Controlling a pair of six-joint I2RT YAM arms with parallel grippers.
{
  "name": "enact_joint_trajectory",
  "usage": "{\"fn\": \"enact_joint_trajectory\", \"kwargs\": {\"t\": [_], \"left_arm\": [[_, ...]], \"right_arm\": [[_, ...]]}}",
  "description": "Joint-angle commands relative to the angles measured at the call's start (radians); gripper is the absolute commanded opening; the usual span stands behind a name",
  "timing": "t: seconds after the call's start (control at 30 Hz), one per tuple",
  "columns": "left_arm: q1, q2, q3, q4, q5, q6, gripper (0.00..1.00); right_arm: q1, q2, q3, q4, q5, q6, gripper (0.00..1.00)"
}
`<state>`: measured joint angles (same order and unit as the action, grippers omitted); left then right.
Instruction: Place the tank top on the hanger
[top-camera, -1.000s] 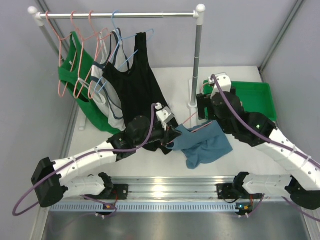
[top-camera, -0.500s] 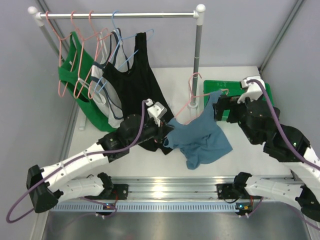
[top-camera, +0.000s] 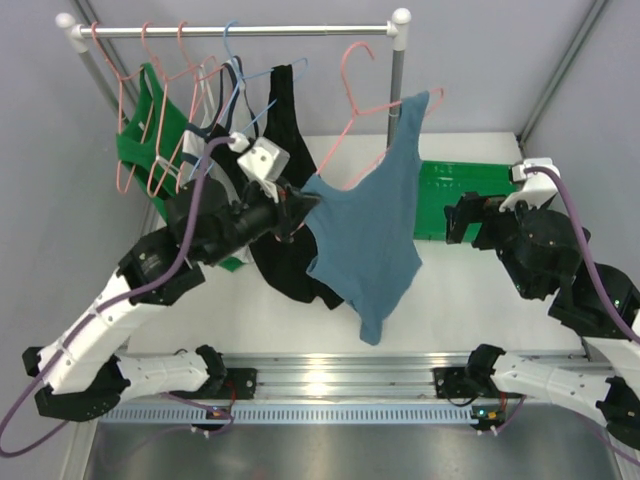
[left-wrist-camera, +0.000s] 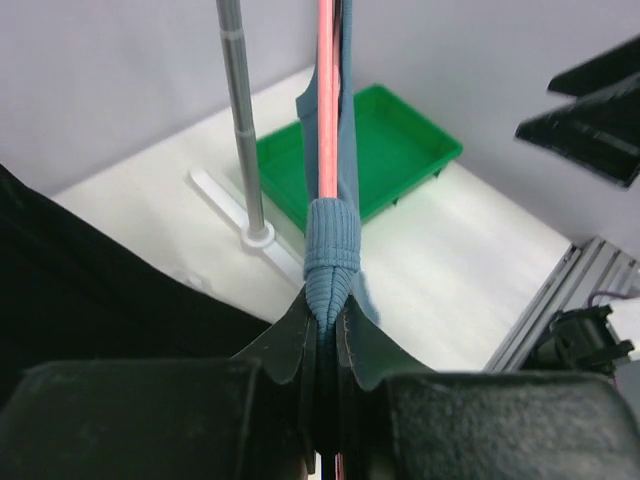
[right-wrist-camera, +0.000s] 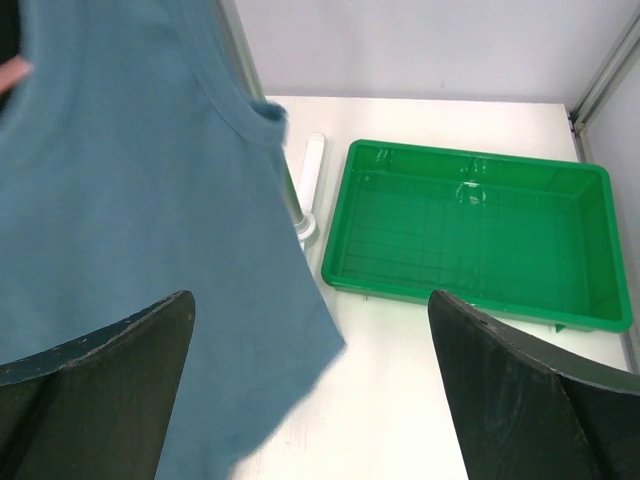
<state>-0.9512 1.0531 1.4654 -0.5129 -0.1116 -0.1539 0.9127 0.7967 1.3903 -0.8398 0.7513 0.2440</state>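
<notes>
The dusty blue tank top (top-camera: 365, 230) hangs in the air from the salmon-pink hanger (top-camera: 343, 72), one strap over each end of the wire. My left gripper (top-camera: 300, 205) is shut on the hanger's left end together with the strap. In the left wrist view the ribbed strap (left-wrist-camera: 332, 250) and the pink wire (left-wrist-camera: 326, 100) run straight out of that shut gripper (left-wrist-camera: 328, 330). My right gripper (top-camera: 458, 222) stands open to the right of the top, apart from it. The right wrist view shows blue cloth (right-wrist-camera: 130, 200) ahead on the left, with nothing between the fingers (right-wrist-camera: 530, 390).
A clothes rail (top-camera: 240, 30) spans the back, with a black top (top-camera: 270, 170), a green top (top-camera: 150, 140), a white top and spare hangers on it. Its right post (top-camera: 395, 110) stands just behind the held hanger. A green tray (top-camera: 480, 190) lies at the right.
My left arm has lifted the hanger and tank top off the table, so the top now hangs full length. My right gripper opened, let go and drew back to the right.
</notes>
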Motion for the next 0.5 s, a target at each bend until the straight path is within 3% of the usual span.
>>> {"fn": "enact_joint_trajectory", "kwargs": {"t": [0.0, 0.23, 0.47], "left_arm": [[-0.001, 0.028, 0.212, -0.12, -0.045, 0.042, 0.0], [-0.001, 0.105, 0.45, -0.317, -0.089, 0.056, 0.0], [-0.001, 0.078, 0.388, -0.351, -0.137, 0.031, 0.0]], "right_arm": [[0.015, -0.014, 0.039, -0.007, 0.029, -0.021, 1.0], [0.014, -0.016, 0.042, -0.007, 0.04, -0.025, 1.0], [0.015, -0.03, 0.019, -0.008, 0.043, -0.017, 1.0]]}}
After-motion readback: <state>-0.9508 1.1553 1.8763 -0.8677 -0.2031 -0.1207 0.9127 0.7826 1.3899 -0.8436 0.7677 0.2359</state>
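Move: Ahead of the left hand, which already pinches the pink hanger with the blue tank top on it, the rack rail's free stretch lies roughly 28 cm farther out, 5 cm right and 8 cm higher. On the rail the blue hanger hangs about 12 cm left of the hand and the right post stands 16 cm right of it, both some 28 cm ahead. From the right hand the free stretch is about 27 cm ahead, 21 cm left and 11 cm up. Carrying the hanger by its near corner, the left hand climbs about 7 cm in front of the rack while swinging some 4 cm left, towards the hanging black top; near the end it stops rising and sinks 2 cm. The wrist turns slightly counter-clockwise and the fingers keep their pinch on cloth and hanger. ##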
